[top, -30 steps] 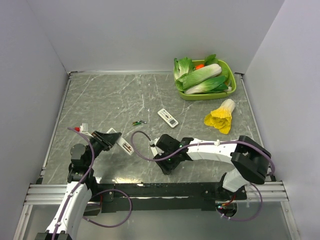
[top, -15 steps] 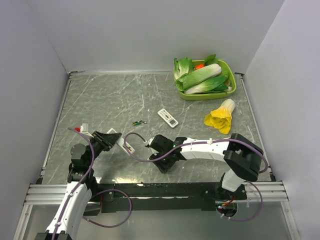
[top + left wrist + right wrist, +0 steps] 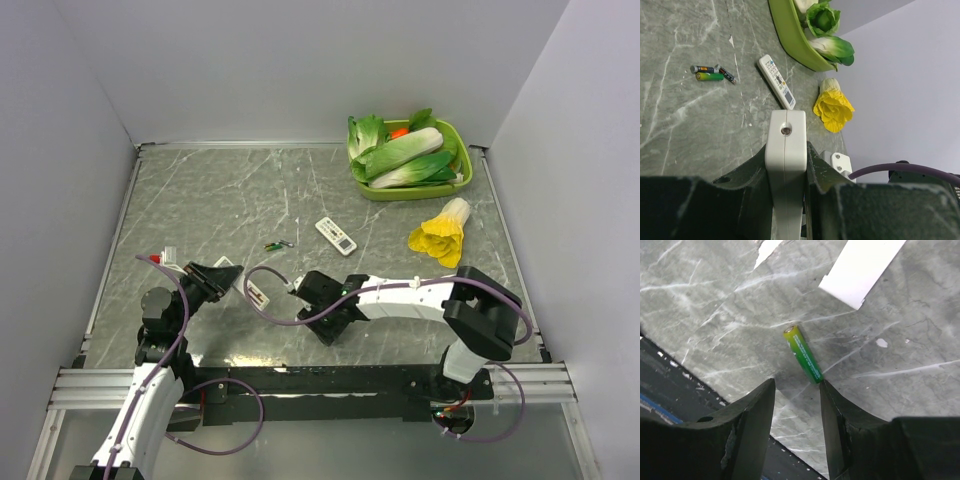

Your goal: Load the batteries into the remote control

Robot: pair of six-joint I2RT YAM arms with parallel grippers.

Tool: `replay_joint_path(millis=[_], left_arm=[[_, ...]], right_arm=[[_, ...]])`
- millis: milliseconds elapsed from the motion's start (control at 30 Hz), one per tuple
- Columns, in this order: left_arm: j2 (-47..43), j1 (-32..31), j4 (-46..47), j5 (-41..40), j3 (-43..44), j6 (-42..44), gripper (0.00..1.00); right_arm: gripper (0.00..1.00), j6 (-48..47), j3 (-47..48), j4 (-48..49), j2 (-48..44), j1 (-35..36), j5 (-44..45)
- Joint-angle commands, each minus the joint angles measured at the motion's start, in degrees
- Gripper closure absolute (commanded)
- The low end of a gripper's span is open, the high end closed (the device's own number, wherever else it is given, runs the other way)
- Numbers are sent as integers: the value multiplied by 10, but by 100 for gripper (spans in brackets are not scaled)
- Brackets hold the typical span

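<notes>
My left gripper (image 3: 786, 165) is shut on the slim white remote control (image 3: 786, 145), held edge-up well above the table; from above, the remote (image 3: 252, 293) sticks out to the right of that gripper (image 3: 218, 277). One green battery (image 3: 803, 354) lies on the table just past my right gripper's (image 3: 797, 382) open jaws, its near end at the right fingertip (image 3: 824, 386). Nothing sits between these fingers. A second green battery (image 3: 710, 76) lies farther back, next to a grey cell (image 3: 705, 68). The remote's white battery cover lies beyond the near battery.
A wider white remote with coloured buttons (image 3: 336, 235) lies mid-table. A green tray (image 3: 452, 186) of leafy vegetables stands at the back right, and a yellow-leafed vegetable (image 3: 440, 235) lies in front of it. The table's dark front rail (image 3: 670, 405) is close to my right gripper.
My right arm has slid left toward the held remote, and its jaws have narrowed somewhat. The left arm and remote have not moved.
</notes>
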Motion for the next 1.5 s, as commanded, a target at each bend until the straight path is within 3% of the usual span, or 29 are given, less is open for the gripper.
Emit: replay_joint_path(millis=[0,867,1467], left_arm=[[-4,-1,21,8,-30,1,98],[-4,-1,20,7,-28,6,98],[-5,-1,20,7,-27,4,98]], right_arm=[[51,7,23,-13,40,-1,77],[52,0,72,-55,79,-74,155],[53,-32,128,-34,139,-95,163]])
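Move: Just off the half-open right fingertips lies the loose green battery, about 2 cm ahead, 1 cm to the left and 1 cm below the hand point. The white battery cover lies flat some 10 cm ahead and 4 cm left. The remote held by the left hand is up around 20 cm left, 11 cm ahead and 12 cm higher. From the left hand, the battery is about 20 cm right, 9 cm back and 15 cm down. Sweeping forward about 10 cm just above the table, and drifting slightly right, the right hand shoves the green battery along with its fingertips towards the battery cover. The fingers stay half open without gripping, while the wrist turns about 10 degrees clockwise and the fingertips swing forward by a similar amount. The left hand keeps still with the remote in its grip. ##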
